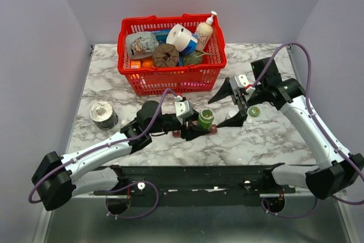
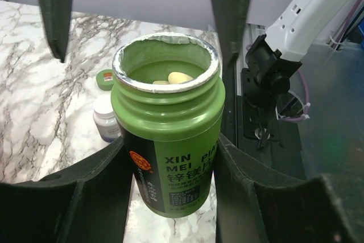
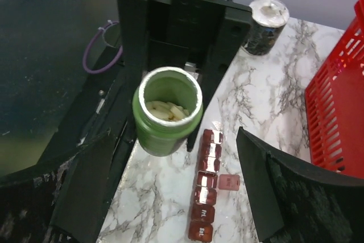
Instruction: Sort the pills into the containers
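My left gripper [image 2: 170,147] is shut on an uncapped green bottle [image 1: 205,117], upright above the marble table. Pale yellow pills [image 3: 168,111] lie inside it. The containers [image 3: 206,194], a dark red strip of small compartments, lie just right of the bottle in the right wrist view. One lid [image 3: 229,182] stands flipped open. In the top view only the strip's ends show beside my left gripper [image 1: 198,124]. My right gripper [image 3: 181,155] is open, fingers wide, hanging above the bottle and strip and holding nothing. Its fingers [image 2: 54,15] show in the left wrist view.
A red basket [image 1: 170,81] full of household items stands at the back. A grey tin [image 1: 103,115] sits at the left. The bottle's green cap [image 1: 253,111] and a tiny clear bottle with a white cap [image 2: 106,119] rest right of the green bottle.
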`<state>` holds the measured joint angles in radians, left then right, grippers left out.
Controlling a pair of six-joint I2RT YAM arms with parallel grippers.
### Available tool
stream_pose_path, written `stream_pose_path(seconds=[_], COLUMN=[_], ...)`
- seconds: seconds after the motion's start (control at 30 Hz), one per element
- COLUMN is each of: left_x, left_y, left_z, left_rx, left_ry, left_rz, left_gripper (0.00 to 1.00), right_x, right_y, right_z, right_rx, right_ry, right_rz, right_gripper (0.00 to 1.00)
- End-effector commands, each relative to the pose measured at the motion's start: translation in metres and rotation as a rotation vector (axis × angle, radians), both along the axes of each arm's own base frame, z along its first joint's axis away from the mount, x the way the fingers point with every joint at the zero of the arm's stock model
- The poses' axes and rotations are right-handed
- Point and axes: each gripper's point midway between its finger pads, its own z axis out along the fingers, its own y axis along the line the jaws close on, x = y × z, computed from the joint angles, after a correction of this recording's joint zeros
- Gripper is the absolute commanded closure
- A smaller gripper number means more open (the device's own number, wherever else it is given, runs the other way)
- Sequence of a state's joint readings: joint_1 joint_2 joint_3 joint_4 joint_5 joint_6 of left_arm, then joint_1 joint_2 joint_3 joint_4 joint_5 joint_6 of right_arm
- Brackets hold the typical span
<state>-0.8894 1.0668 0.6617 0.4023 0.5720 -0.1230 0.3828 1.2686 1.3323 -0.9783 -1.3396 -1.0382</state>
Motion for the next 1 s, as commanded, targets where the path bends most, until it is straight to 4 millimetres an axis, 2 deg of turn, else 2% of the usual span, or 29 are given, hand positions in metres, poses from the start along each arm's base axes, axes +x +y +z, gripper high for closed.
stream_pose_path(seconds=[0.0, 0.47, 0.6, 0.73, 0.83, 0.87, 0.93, 0.97], left_x=[0.003, 0.013, 0.018, 0.019, 0.019, 0.019, 0.019, 0.021], left_y=[-0.003, 0.000, 0.001, 0.000, 0.000, 0.000, 0.002, 0.003], left_z=[0.017, 0.033, 0.031, 0.033, 0.033, 0.033, 0.035, 0.036], left_rx=[-0.025, -0.072, -0.080, -0.084, -0.082, -0.084, -0.091, -0.101], left_ry=[-0.026, -0.035, -0.024, -0.020, -0.019, -0.018, -0.008, -0.008], left_rz=[-0.007, 0.066, 0.095, 0.101, 0.102, 0.102, 0.111, 0.125], left_gripper=[1.00, 1.00, 1.00, 1.00, 1.00, 1.00, 1.00, 0.96], right_x=[-0.016, -0.012, -0.012, -0.010, -0.010, -0.011, -0.011, -0.012], right_y=[0.008, 0.028, 0.032, 0.035, 0.037, 0.037, 0.038, 0.038], right_z=[0.005, -0.006, -0.009, -0.009, -0.007, -0.005, -0.003, -0.003], right_rx=[0.019, -0.038, -0.044, -0.050, -0.044, -0.041, -0.035, -0.036], right_ry=[0.004, 0.072, 0.079, 0.098, 0.116, 0.125, 0.126, 0.135], right_rz=[0.044, 0.020, 0.024, 0.025, 0.033, 0.038, 0.042, 0.042], right_gripper=[0.06, 0.16, 0.19, 0.30, 0.43, 0.52, 0.63, 0.69])
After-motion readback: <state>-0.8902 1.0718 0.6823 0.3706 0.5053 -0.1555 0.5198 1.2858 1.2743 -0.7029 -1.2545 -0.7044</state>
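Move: The open green bottle is already held upright by the left hand, its middle right at those fingertips, about 2 cm above them and 1 cm to their right. From the right hand it is some 5 cm to the left, 2 cm back and 3 cm lower. Down on the table, the pill organizer is about 7 cm ahead and 7 cm left of the right hand, the white bottle 12 cm ahead and 11 cm right, the green cap 17 cm ahead and 23 cm right, all 27 to 29 cm below. The green bottle's upper part is taken between the right hand's fingers: wide open, they slide left around it by about 3.5 cm, first easing back 1.5 cm and then 1 cm forward again, sinking 1 cm, and late on they close to half opening and pinch it. The left hand keeps its hold, shifting about 1 cm forward and turning slightly counter-clockwise. ##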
